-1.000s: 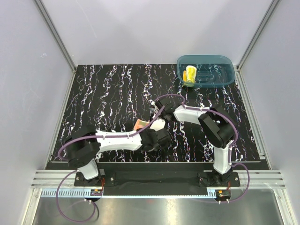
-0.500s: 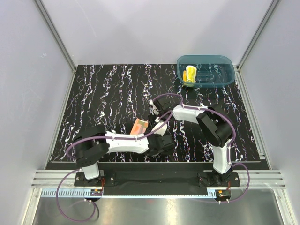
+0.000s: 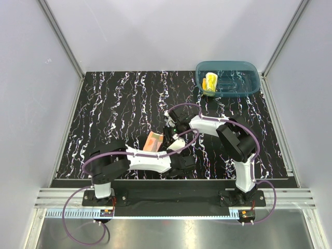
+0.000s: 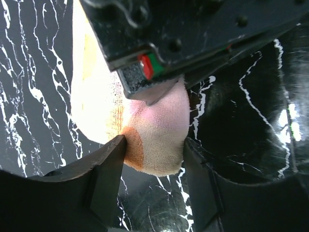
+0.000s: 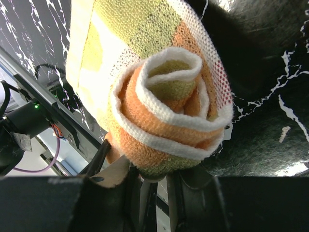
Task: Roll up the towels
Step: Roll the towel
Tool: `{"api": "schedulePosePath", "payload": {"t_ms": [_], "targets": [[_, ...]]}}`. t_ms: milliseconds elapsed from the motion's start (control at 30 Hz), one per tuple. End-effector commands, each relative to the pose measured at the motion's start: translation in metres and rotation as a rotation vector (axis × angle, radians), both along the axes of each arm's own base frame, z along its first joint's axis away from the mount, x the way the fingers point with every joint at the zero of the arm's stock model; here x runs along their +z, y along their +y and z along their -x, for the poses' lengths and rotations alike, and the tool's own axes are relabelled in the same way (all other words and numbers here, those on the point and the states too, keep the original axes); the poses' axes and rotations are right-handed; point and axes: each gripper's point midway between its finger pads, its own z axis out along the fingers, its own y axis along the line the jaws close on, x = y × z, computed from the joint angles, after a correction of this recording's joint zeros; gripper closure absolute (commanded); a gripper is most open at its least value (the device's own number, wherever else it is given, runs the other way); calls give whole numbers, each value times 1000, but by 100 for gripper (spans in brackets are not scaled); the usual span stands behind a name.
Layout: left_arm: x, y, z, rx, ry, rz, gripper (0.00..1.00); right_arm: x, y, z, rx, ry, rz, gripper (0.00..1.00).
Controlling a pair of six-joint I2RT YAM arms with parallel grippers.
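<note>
The orange checked towel [image 3: 154,140] lies mid-table near the front, partly rolled. In the right wrist view its spiral end [image 5: 164,96] faces the camera, and my right gripper [image 5: 154,171] is shut on the lower part of the roll. My left gripper [image 4: 154,152] is at the other end of that towel [image 4: 159,130]. Its jaws stand apart on either side of the tip, just touching it. From above, both grippers [image 3: 179,155] [image 3: 174,134] crowd the towel's right edge. The yellow towel [image 3: 210,81] sits rolled inside the teal tub.
The teal tub [image 3: 253,83] stands at the table's back right corner. My right gripper's black body [image 4: 193,29] hangs over the towel, close to the left fingers. Purple cables loop over both arms. The table's near edge is just behind the left gripper.
My left arm has swung right and its gripper has turned, jaws widening a little. More of the orange towel shows. The right gripper has barely moved.
</note>
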Motion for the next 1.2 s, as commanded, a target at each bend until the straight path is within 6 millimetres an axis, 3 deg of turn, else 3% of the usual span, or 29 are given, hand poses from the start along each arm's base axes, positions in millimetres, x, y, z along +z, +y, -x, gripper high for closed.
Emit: {"api": "schedulePosePath", "payload": {"t_ms": [0,67,233,300,333,367,467,667,900,1033,1167], "targets": [[-8,16,4,10,19,-76,44,-22,-16,5,16,8,102,83],[-11,17,5,5,27,-78,47,-21,-15,6,22,15,93,83],[-22,11,8,-40,61,-52,70,-19,-11,7,34,25,71,79],[-26,9,9,-57,76,-51,76,-18,-11,8,39,28,68,72],[-28,9,9,-63,85,-50,79,-17,-11,7,36,26,64,65],[-27,8,9,-73,90,-47,80,-18,-15,4,26,28,64,51],[-32,9,10,-92,118,-12,82,-14,-19,-3,11,30,48,42],[-22,8,10,-134,150,149,83,-12,-30,-32,-34,24,53,38],[-10,-11,18,-194,245,362,83,-37,-42,-41,-36,26,157,38],[-5,-12,13,-167,290,479,83,-44,-57,-42,-45,5,222,38],[6,-21,9,-165,329,628,84,-40,-87,-59,-92,-16,264,38]]}}
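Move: The near end of the rolled towel already sits between the left hand's open fingers, about 1 cm ahead and 1 cm below the hand point. The right fingers, clamped on the roll, are some 5 cm ahead of the left hand, level with it sideways; the towel's flat part lies about 4 cm left and 3 cm ahead of the left hand. From the right hand that near end is about 5 cm back, and the roll's spiral far end is 1 cm ahead and 2 cm left. The roll's near end gets pinched as the left fingers close on it, the left hand sinking about 1 cm; that hand then eases a little left and rolls left side down by some 30 degrees, coming back up, to wind the towel leftward. Meanwhile the right fingers open, let go of the roll and shift about 3 cm forward and 2 cm right. ##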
